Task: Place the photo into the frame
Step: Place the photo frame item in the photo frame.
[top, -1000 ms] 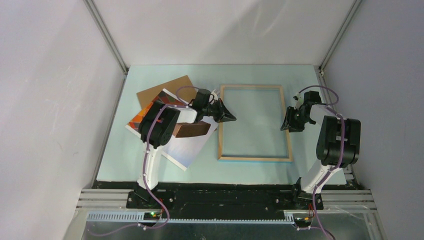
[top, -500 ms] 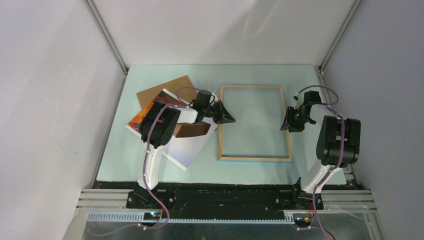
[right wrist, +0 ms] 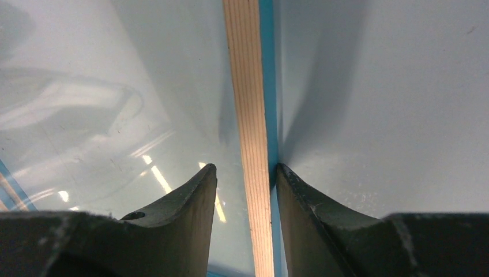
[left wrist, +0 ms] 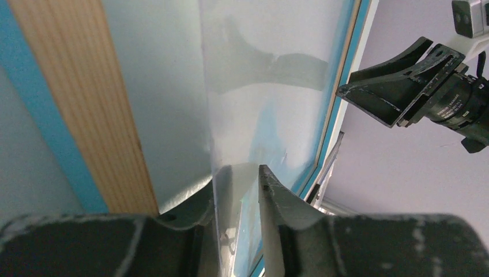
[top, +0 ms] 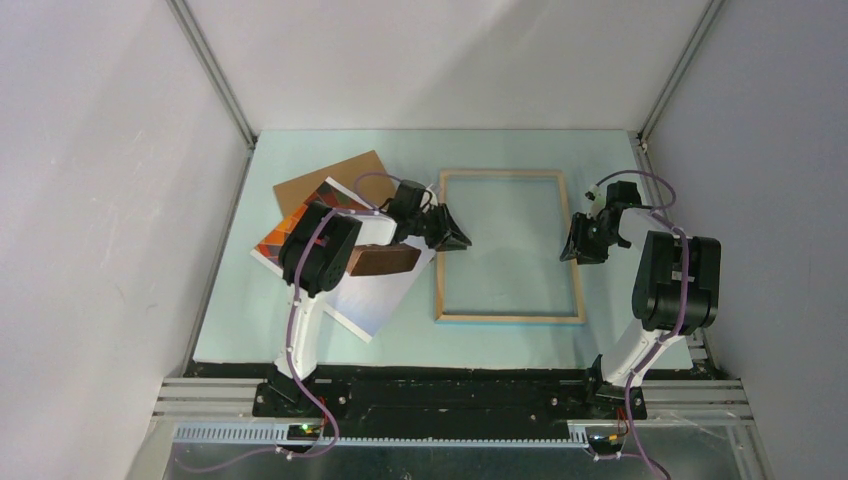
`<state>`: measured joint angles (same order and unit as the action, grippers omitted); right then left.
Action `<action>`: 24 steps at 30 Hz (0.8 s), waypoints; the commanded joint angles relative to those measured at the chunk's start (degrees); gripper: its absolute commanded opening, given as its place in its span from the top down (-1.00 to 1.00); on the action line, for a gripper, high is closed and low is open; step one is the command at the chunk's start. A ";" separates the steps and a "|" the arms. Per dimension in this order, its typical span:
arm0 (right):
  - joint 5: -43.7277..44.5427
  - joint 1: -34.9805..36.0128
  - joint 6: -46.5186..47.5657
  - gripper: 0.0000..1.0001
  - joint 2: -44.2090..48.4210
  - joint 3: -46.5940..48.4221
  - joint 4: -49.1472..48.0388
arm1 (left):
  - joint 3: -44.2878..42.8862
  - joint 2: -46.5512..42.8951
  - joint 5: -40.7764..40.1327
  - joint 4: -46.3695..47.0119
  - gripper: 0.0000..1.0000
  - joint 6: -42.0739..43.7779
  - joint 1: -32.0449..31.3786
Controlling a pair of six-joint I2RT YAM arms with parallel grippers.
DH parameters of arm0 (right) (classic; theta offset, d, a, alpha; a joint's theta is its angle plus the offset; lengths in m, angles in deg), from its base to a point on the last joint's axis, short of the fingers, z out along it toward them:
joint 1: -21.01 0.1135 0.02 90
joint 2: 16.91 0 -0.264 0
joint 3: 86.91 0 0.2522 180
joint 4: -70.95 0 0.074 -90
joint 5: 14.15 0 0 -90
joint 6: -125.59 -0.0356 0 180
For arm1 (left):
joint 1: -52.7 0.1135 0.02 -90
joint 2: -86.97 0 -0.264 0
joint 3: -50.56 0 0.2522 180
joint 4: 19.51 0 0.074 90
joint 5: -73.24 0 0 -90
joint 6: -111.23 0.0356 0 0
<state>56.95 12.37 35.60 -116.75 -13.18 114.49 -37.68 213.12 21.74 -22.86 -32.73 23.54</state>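
The frame (top: 510,318) lies wood side up mid-table. The photo (top: 375,295) lies to its left, partly under my left arm, and its right corner comes up beside the frame's left rail (left wrist: 86,104). In the left wrist view a clear sheet's pale edge (left wrist: 242,86) runs between the jaws of my left gripper (left wrist: 237,173). It rests against one finger with a gap to the other, so the left gripper (top: 455,238) is open. My right gripper (top: 572,245) straddles the frame's right rail (right wrist: 245,86). That gripper (right wrist: 247,168) is open: one finger touches the blue outer edge, the other stands clear.
A plain brown backing board (top: 325,178) lies at the back left, partly under the photo. Grey walls close the pale green table (top: 260,330) on three sides. The right gripper (left wrist: 398,86) shows across the frame in the left wrist view.
My left gripper's jaws have parted slightly around the clear sheet's edge. The photo, the frame and the right arm stay where they were.
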 commanded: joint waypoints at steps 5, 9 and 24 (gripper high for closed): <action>-1.59 0.93 -0.19 0.06 0.45 2.38 0.72 | -2.17 -0.94 -1.29 -4.67 0.16 3.91 -1.41; -1.59 0.91 -0.14 0.07 0.42 2.43 0.81 | -2.94 -0.98 -1.72 -6.28 0.02 4.88 -1.77; -1.33 0.91 1.39 0.06 0.52 2.37 0.81 | -5.46 -3.41 -6.31 -15.91 -0.31 9.40 -2.12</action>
<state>57.11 12.69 36.67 -116.75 -12.79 115.10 -42.24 211.68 19.24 -32.45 -27.53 21.57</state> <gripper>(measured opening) 0.468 0.649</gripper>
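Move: The left hand is just inside the frame's left bar, some 5 cm to that bar's right, with the clear sheet's edge between its fingers. The frame's middle lies about 10 cm to its right, 1 cm back and 2 cm below; the photo is roughly 24 cm left and 3 cm back. From the right hand, straddling the right bar, the frame's middle is about 13 cm left, 2 cm ahead and 1 cm lower. Left fingers spread to release the clear sheet's edge while the hand rises and shifts right, about 1 cm each. ##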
